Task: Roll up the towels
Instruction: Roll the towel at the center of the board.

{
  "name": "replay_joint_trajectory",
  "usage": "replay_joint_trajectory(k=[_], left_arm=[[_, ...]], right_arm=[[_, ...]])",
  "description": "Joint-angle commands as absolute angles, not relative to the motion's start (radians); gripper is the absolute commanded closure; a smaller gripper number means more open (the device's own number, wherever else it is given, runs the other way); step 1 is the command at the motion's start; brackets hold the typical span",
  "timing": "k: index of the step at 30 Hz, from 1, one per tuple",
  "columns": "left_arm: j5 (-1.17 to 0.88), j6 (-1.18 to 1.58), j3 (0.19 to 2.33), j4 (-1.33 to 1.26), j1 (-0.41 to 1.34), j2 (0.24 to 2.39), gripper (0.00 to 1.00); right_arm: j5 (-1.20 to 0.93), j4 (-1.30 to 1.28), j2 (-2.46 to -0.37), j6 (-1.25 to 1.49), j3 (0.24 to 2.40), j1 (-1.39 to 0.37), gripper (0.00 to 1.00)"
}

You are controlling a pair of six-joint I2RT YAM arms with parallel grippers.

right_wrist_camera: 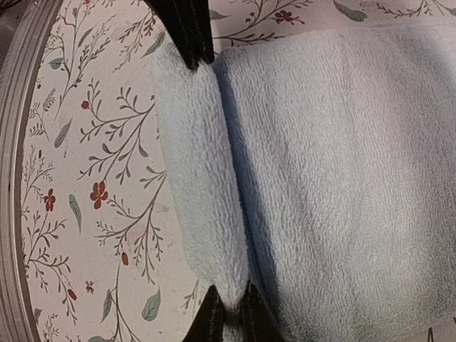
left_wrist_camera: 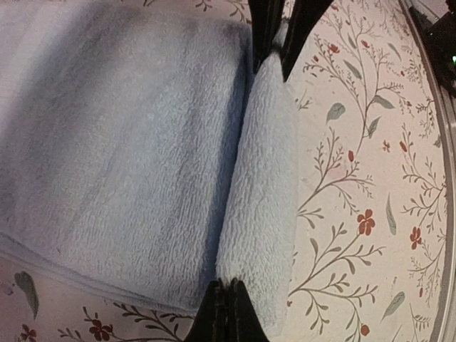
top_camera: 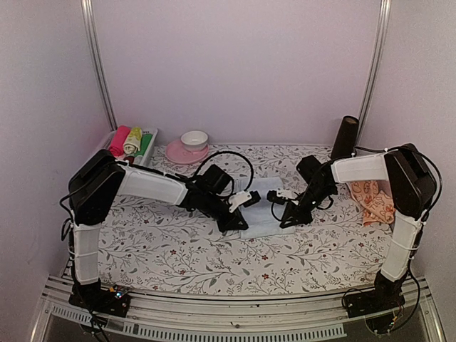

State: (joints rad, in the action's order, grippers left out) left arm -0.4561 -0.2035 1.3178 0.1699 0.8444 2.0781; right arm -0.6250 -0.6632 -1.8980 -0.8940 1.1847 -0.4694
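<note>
The pale blue towel (top_camera: 262, 212) lies flat on the floral sheet between the two arms. Its near edge is turned up into a thick ridge (left_wrist_camera: 260, 178), which also shows in the right wrist view (right_wrist_camera: 196, 178). My left gripper (left_wrist_camera: 229, 286) is shut on one end of that ridge, fingers pressed tight together. At the other end my right gripper (right_wrist_camera: 235, 293) is shut, with a tuft of the blue towel between its fingertips. From above, the left gripper (top_camera: 239, 219) and right gripper (top_camera: 288, 217) flank the towel. The peach-orange towel (top_camera: 374, 199) lies crumpled at the far right, under the right arm.
A pink saucer (top_camera: 177, 154) with a white cup (top_camera: 194, 139) stands at the back. Left of it a tray (top_camera: 151, 142) holds rolled coloured cloths. A black cylinder (top_camera: 347, 137) stands at the back right. The table's metal edge (left_wrist_camera: 443, 157) runs well in front of the ridge.
</note>
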Motion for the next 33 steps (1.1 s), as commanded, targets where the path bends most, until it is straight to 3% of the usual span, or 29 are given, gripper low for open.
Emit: replay_joint_trajectory(k=[1, 16, 24, 33], left_arm=[[-0.394, -0.191, 1.339, 0.167, 0.848, 2.109, 1.00], [-0.275, -0.214, 1.361, 0.204, 0.857, 2.150, 1.00], [-0.178, -0.239, 1.270, 0.077, 0.864, 2.024, 0.63], [-0.100, -0.444, 1.012, -0.258, 0.926, 1.787, 0.38]], right_arm=[[-0.581, -0.636, -1.885, -0.883, 1.201, -0.458, 0.90], [-0.490, -0.599, -1.968, -0.832, 1.201, -0.457, 0.87], [-0.500, -0.619, -1.985, -0.834, 1.201, -0.457, 0.86], [-0.509, -0.638, -2.001, -0.836, 1.217, -0.457, 0.86]])
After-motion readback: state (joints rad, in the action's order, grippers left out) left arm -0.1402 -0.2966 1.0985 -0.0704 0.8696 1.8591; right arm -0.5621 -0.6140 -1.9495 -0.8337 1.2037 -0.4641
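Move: Both grippers already pinch the towel's rolled near edge: its middle lies about 6 cm to the right of the left hand and about 4 cm to the left of the right hand, level with both and some 1 cm lower. The flat part that it is to be rolled onto is centred about 9 cm ahead and 6 cm to the right of the left hand. The orange towel lies roughly 24 cm to the right of the right hand and 8 cm ahead. Work both pinched ends of the rolled edge forward about 2 cm over the flat towel, pressing them down some 1.5 cm as you go. Then hold the right gripper there with its pinch kept, while the left opens to just over half, comes free of the roll's left end and lifts about 6 cm, drifting left and swinging its fingertips forward. ##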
